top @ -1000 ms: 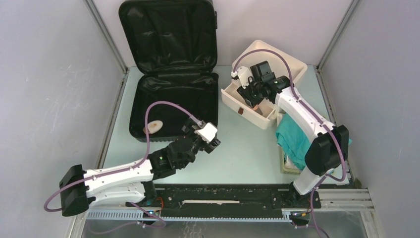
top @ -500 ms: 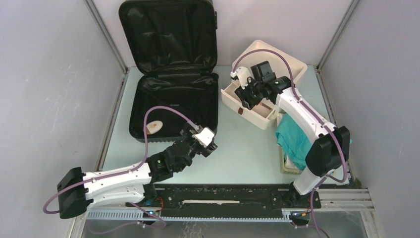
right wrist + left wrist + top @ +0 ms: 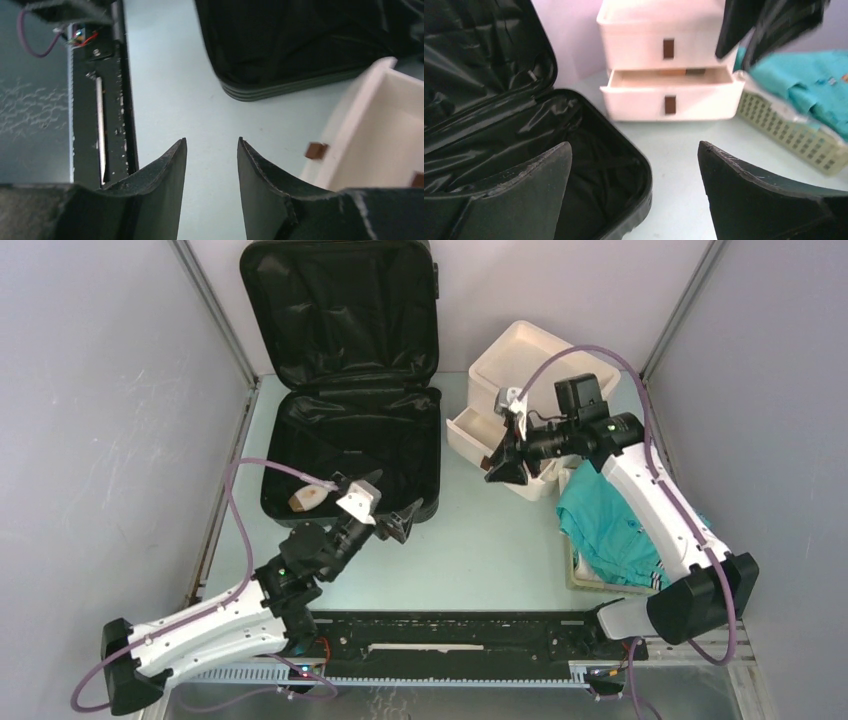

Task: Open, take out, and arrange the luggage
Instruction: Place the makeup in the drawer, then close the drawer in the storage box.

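The luggage (image 3: 350,455) is a black suitcase lying open at the back left, its lid (image 3: 340,310) leaning on the back wall. A small pale object (image 3: 310,497) lies on the black lining near its front left corner. My left gripper (image 3: 392,502) hovers over the suitcase's front right corner, open wide with nothing between its fingers. The left wrist view shows the suitcase rim (image 3: 644,175) below the left gripper (image 3: 634,145). My right gripper (image 3: 497,468) hangs over bare table in front of the white drawer box, open and empty. In the right wrist view, the right gripper (image 3: 211,141) points down at the table.
The white drawer box (image 3: 525,365) stands at the back right with a lower drawer (image 3: 480,435) pulled out. A pale basket (image 3: 580,575) holding teal cloth (image 3: 610,530) sits at the right edge. The black base rail (image 3: 450,635) runs along the near edge.
My right gripper has risen from above the open drawer and now hangs in front of it. My left arm has drawn back to the left, turning its gripper over the suitcase's front corner.
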Robot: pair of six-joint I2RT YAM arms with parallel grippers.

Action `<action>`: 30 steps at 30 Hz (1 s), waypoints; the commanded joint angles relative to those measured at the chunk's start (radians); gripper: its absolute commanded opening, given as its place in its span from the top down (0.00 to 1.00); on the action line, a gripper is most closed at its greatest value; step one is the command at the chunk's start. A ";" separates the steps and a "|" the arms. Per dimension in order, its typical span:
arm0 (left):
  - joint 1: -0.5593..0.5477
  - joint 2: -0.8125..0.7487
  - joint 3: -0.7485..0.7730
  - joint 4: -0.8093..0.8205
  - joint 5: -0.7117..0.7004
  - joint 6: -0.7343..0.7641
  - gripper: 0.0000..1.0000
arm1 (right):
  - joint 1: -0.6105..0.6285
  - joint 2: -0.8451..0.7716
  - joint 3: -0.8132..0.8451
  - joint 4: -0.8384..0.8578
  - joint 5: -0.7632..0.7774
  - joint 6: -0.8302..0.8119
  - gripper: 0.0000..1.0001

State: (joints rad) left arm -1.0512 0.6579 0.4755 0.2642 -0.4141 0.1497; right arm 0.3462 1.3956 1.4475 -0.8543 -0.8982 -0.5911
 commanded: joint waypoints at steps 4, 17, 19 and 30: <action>0.128 0.159 0.126 0.184 0.242 -0.184 0.00 | 0.057 -0.005 -0.103 -0.079 -0.103 -0.358 0.53; 0.233 0.314 0.202 0.250 0.218 -0.269 0.00 | 0.186 0.132 -0.154 0.153 0.530 -0.176 0.89; 0.232 0.304 0.185 0.265 0.203 -0.274 0.00 | 0.206 0.159 -0.153 0.185 0.634 -0.142 0.92; 0.233 0.286 0.153 0.300 0.204 -0.277 0.00 | 0.218 0.227 -0.154 0.277 0.896 -0.089 0.91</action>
State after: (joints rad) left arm -0.8223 0.9798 0.6579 0.4999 -0.1902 -0.1085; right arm 0.5602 1.6085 1.2911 -0.6464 -0.1280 -0.7139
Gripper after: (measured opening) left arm 0.996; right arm 0.078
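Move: The brown handle of the open lower drawer lies about 10 cm ahead of the right hand, 2 cm to its left and 15 cm below. Inside the drawer the makeup is some 13 cm ahead, 5 cm right, at similar depth; the teal clothes are about 3 cm back and 24 cm right, the suitcase's middle about 11 cm ahead and 29 cm left, both low. From the left hand the handle is some 17 cm ahead, 19 cm right and 13 cm lower. Downward some 14 cm in a curve, first about 3 cm back, then roughly 10 cm forward, the right hand comes close in front of the open drawer's front panel, beside the handle. Its half-open, empty fingers shut and swing from pointing left to steeply down, about 40 degrees; contact with the panel can't be seen. The left hand, empty and open, goes about 6 cm forward, rising and drifting right over the suitcase's near rim. ##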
